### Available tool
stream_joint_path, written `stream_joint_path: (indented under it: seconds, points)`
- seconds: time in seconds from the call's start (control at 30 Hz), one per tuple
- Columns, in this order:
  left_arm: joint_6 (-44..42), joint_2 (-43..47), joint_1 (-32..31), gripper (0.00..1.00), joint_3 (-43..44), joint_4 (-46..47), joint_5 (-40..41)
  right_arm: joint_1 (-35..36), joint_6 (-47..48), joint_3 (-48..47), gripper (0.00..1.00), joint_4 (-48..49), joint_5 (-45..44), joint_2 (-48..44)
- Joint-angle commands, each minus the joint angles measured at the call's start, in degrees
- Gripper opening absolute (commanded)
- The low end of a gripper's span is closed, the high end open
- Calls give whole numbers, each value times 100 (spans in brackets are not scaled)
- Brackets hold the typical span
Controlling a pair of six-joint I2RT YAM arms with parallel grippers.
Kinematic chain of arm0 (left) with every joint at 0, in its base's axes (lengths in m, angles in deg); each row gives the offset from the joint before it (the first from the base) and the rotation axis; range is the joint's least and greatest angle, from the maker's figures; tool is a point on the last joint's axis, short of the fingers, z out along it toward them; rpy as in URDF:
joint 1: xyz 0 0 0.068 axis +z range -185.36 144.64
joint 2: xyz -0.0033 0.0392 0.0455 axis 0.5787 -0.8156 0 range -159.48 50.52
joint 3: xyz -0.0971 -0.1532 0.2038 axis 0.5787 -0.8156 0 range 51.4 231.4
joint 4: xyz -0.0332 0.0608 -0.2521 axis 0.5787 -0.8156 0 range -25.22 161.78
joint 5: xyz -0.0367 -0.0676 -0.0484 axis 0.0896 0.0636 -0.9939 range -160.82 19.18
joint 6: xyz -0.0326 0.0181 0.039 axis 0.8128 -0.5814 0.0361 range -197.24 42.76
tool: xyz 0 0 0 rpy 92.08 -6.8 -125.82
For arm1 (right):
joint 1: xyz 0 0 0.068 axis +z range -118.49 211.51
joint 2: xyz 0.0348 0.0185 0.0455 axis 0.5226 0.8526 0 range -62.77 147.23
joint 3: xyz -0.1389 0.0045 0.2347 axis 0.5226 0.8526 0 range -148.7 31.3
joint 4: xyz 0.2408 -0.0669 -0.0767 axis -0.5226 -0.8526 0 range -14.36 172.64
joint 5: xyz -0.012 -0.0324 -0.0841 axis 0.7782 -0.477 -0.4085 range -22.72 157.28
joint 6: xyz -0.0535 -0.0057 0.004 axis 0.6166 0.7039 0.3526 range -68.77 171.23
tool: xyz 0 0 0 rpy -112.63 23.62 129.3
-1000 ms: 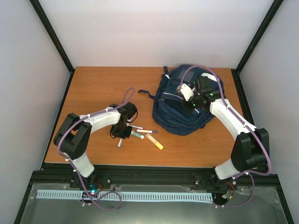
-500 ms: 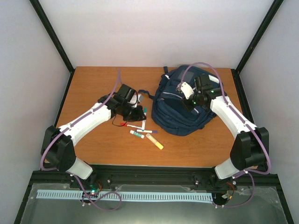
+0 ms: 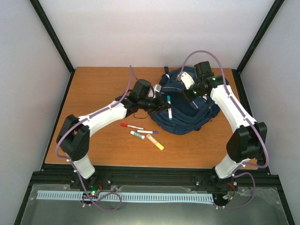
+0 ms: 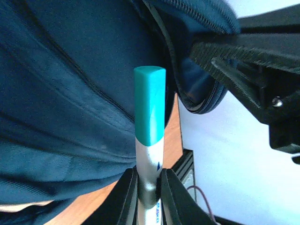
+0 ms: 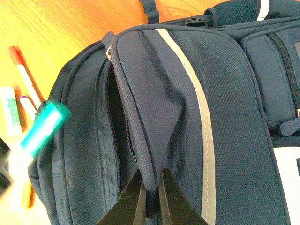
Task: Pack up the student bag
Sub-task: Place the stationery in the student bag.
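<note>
The student bag [image 3: 187, 112], navy with a pale stripe [image 5: 197, 108], lies at the table's back right. My right gripper [image 3: 190, 91] [image 5: 151, 199] is shut on a fold of the bag's fabric beside an open zip [image 5: 112, 122], holding that edge up. My left gripper [image 3: 160, 105] [image 4: 149, 187] is shut on a white marker with a teal cap [image 3: 169, 107] [image 4: 150, 108]. The marker hangs over the bag's left side, close to the zip opening. In the right wrist view the marker [image 5: 44, 126] shows blurred at the left.
On the wooden table [image 3: 93, 89] in front of the bag lie a red-capped pen [image 3: 130, 126], a purple-tipped pen [image 3: 147, 131], a green-and-white glue stick [image 3: 137, 135] and a yellow highlighter [image 3: 155, 141]. Black frame posts stand at the table's back corners.
My left arm has swung right from the loose pens to the bag, carrying the teal-capped marker. The right gripper has drawn the bag's fabric up and back.
</note>
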Motion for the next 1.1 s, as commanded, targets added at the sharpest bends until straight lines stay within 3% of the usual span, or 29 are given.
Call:
stream_joint_path:
  seconds: [0.0, 0.4, 0.63, 0.77, 0.97, 1.07]
  points:
    - [890, -343, -166, 1, 434, 647, 28, 11, -236, -720, 3, -20, 650, 123]
    - [2216, -1777, -178, 1, 1775, 342, 702, -48, -429, -1091, 3, -233, 857, 302]
    - [2960, -2114, -178, 2, 2006, 403, 1223, -98, -389, -1046, 3, -225, 889, 268]
    - [3015, -2218, -186, 36, 2201, 313, 1123, -182, -414, -1053, 3, -220, 988, 269]
    - [2582, -1991, -216, 43, 2128, 189, 1012, -432, -375, -910, 3, -130, 1046, 288]
    - [1499, -1858, -226, 45, 2203, -385, 529, -554, -330, -735, 3, 24, 1120, 284]
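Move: Ahead and to the right of the left hand, which already holds the teal-capped marker, the bag's opening lies about 7 cm forward, 8 cm right and 6 cm lower. The flap edge is roughly 6 cm ahead and 12 cm right, near hand height. On the table 20 cm below, the purple-capped marker sits 7 cm back and 10 cm left, the red one 4 cm back and 19 cm left. From the right hand the opening is 1 cm back, 3 cm left, 5 cm down. Reaching right and then mostly forward, about 8 cm forward and 6 cm right in all while sinking some 4 cm, the left hand carries the marker in under the raised flap, its wrist turning roughly 20 degrees counter-clockwise with some roll. There it stops and opens its fingers to nearly half. The right hand keeps its pinch on the flap edge, easing it up and forward about a centimetre. ##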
